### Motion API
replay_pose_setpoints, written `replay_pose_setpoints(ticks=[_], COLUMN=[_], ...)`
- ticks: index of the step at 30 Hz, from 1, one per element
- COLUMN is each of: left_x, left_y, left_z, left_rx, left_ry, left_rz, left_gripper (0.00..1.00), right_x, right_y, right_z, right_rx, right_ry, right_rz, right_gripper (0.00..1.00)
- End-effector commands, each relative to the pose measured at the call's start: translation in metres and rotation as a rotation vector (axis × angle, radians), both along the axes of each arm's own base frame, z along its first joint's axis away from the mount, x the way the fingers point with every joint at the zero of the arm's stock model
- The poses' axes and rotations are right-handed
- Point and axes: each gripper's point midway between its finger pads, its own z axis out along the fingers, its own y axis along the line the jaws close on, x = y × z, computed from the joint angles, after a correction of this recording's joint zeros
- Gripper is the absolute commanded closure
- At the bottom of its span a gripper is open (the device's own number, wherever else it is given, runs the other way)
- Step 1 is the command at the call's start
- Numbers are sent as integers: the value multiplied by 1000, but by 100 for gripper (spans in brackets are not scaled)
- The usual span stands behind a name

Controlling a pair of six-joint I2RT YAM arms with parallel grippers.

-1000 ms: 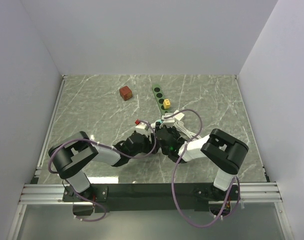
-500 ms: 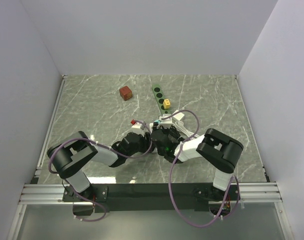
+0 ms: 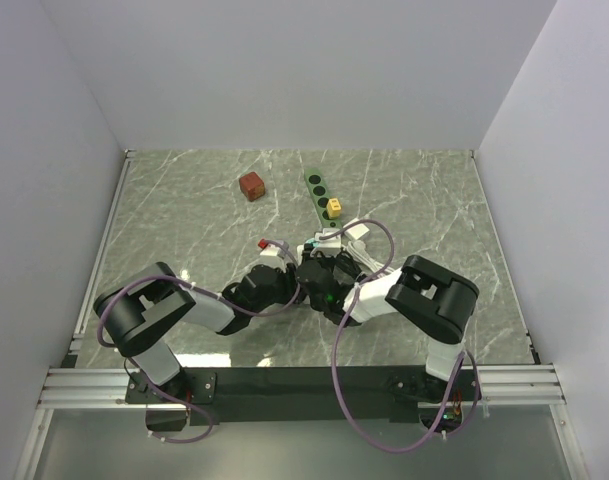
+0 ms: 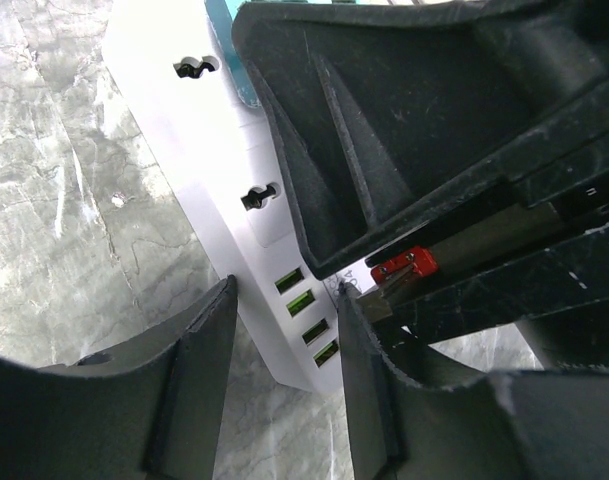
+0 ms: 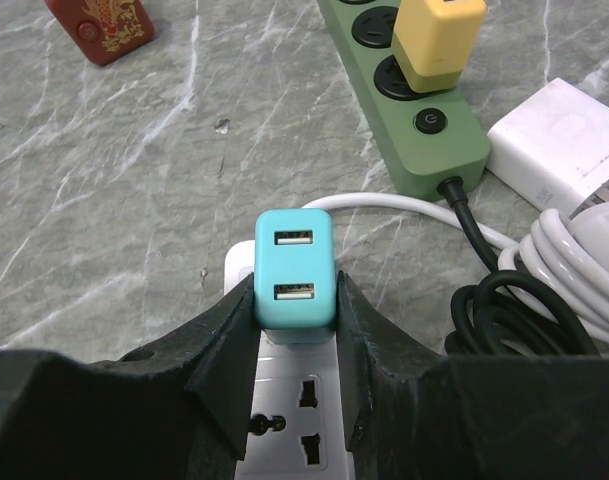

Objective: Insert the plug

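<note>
The plug point(image 5: 295, 270) is a teal two-port USB charger. My right gripper point(image 5: 295, 300) is shut on its sides and holds it upright over the far end of the white power strip point(image 5: 289, 430), whose free socket shows just below it. In the left wrist view my left gripper point(image 4: 287, 300) straddles the strip's point(image 4: 214, 170) near end, where the green USB ports are, and its fingertips point(image 4: 219, 310) touch both sides. From above, both grippers meet at mid-table around the plug point(image 3: 310, 245).
A green power strip point(image 5: 424, 120) with a yellow plug point(image 5: 439, 40) in it lies beyond. A white adapter point(image 5: 574, 155) and coiled black and white cables point(image 5: 504, 310) sit to the right. A red-brown block point(image 3: 251, 186) stands at the back left.
My left gripper has closed in on the white strip's end and shifted slightly left. The right gripper has moved a little left with the plug held.
</note>
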Motion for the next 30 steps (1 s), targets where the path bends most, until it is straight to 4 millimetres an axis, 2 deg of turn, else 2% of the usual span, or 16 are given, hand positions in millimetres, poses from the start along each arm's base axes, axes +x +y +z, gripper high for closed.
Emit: replay_pose_setpoints(ticks=[1, 6, 10, 12, 13, 15, 18, 19, 21, 23, 24, 29, 30], left_x=[-10, -9, -10, -10, -10, -10, -10, -10, -10, -10, -10, -10, -10], left_y=[27, 28, 27, 27, 27, 27, 28, 28, 28, 29, 30, 33, 34], left_z=[-43, -43, -44, -43, -43, -40, -36, -34, -32, -30, -30, -24, -24], left_rx=[162, 165, 165, 162, 163, 157, 150, 146, 143, 139, 141, 131, 132], left_ry=[77, 76, 78, 77, 76, 70, 61, 55, 51, 45, 43, 29, 27], left_rz=[13, 18, 12, 9, 10, 10, 11, 9, 11, 12, 15, 25, 27], left_gripper=[52, 52, 52, 52, 52, 52, 51, 51, 51, 51, 51, 51, 51], right_x=[-116, -122, -116, -113, -111, -105, -97, -95, -88, -82, -81, -76, -74], right_y=[-18, -21, -15, -9, -6, -1, 3, 4, 3, 1, 0, -11, -12], right_z=[-141, -132, -114, -105, -98, -88, -72, -68, -61, -52, -50, -29, -14], right_rx=[-303, -292, -251, -231, -213, -196, -183, -182, -193, -196, -195, -168, -135], right_ry=[504, 503, 461, 435, 420, 388, 339, 325, 299, 272, 265, 206, 175], right_rz=[323, 320, 311, 319, 324, 324, 313, 305, 280, 256, 245, 209, 204], right_gripper=[100, 100, 100, 92, 82, 72, 61, 51, 46, 39, 32, 30, 30])
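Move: My right hand still pinches the teal plug on the white strip's far socket, which is right under it, about 3 cm below. The green strip's near end is roughly 5 cm ahead and 4 cm right of that hand, the yellow plug 9 cm ahead and 4 cm right, the white adapter 4 cm ahead and 9 cm right. My left hand already straddles the white strip's near end; from it the socket is some 9 cm ahead, 3 cm right and slightly below. I keep my right hand on the teal plug a moment, ease it up about 1 cm, then open the fingers and let go, drawing back some 3 cm over the white strip while sinking again, drifting slightly right and tipping down a little. Meanwhile my left hand, its opening unchanged, slides back about 3 cm along the near end, turning slightly clockwise. ##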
